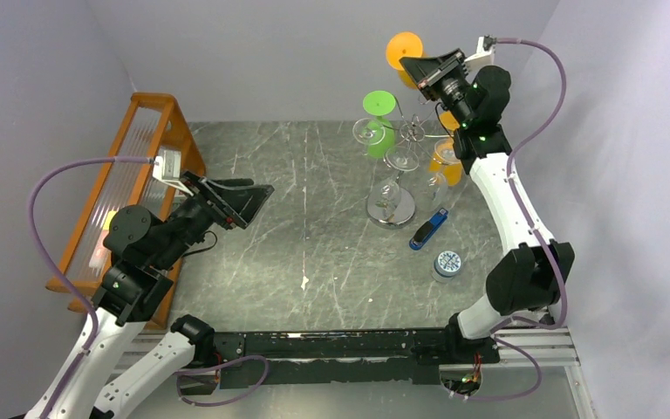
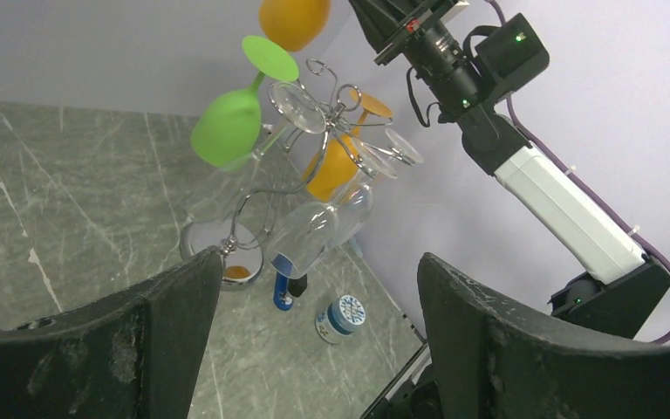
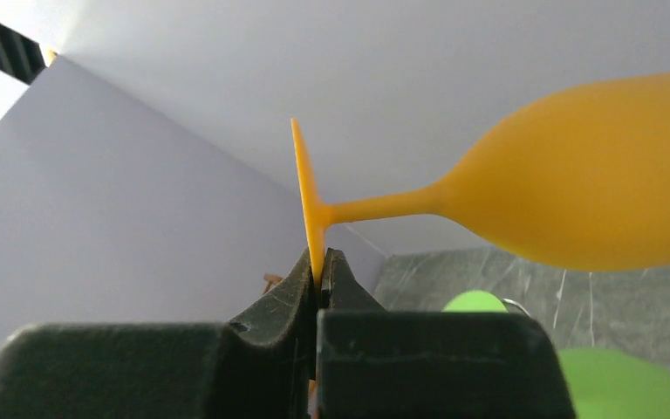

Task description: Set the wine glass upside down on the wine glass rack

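Observation:
An orange wine glass [image 3: 593, 175] hangs tilted upside down in the air, and my right gripper [image 3: 320, 262] is shut on the rim of its flat foot [image 3: 310, 201]. From above, that foot [image 1: 404, 48] and the right gripper [image 1: 413, 65] are high over the back of the wine glass rack [image 1: 390, 208], a chrome wire tree on a round mirrored base. On its arms hang a green glass [image 1: 379, 131], a second orange glass [image 1: 445, 157] and clear glasses. My left gripper [image 1: 257, 196] hovers open and empty left of the rack, whose looping arms [image 2: 327, 105] it faces.
An orange wooden slatted rack [image 1: 131, 175] stands along the left edge. A blue stick-shaped object [image 1: 428, 230] and a small blue-and-white round tin [image 1: 447, 263] lie on the grey marble table [image 1: 314, 244], just right of the chrome base. Pale grey walls close in the back and right.

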Controlling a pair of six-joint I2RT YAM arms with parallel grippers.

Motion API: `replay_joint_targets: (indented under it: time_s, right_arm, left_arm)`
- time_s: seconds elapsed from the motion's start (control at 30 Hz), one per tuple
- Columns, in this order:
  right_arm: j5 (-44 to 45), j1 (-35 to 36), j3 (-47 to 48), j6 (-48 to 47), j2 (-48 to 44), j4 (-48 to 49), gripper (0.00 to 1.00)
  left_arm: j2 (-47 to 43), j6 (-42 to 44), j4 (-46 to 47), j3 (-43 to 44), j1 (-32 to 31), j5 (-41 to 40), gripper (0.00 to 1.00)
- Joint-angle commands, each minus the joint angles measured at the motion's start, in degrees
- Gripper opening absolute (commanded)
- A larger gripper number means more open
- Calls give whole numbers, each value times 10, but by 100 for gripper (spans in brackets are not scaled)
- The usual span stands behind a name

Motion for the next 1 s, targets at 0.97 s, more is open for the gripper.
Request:
replay_joint_targets:
  time_s: [0.97]
  right_arm:
    - [-47, -48, -33, 128, -8, -185, 0]
  left_arm:
    - [-10, -12, -51, 1, -1, -73, 83]
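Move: The free far hook of the rack lies about 14 cm below the right hand, some 5 cm to its right and 1 cm ahead. The green glass hanging there is around 5 cm left of the hand, 1 cm back and 20 cm down; the hanging orange glass is 12 cm right, 5 cm back and equally low. From the left hand the free hook is roughly 28 cm ahead, 32 cm right and 8 cm below. Down towards the rack's free far hook goes the right hand, about 9 cm, quickly at first and then slower, easing 2 cm to the right late on. Its shut fingers keep their pinch on the foot of the upside-down orange glass while the wrist tips down some 25 degrees, swinging the bowl back towards the robot. The empty left hand sinks a couple of centimetres, still open. ##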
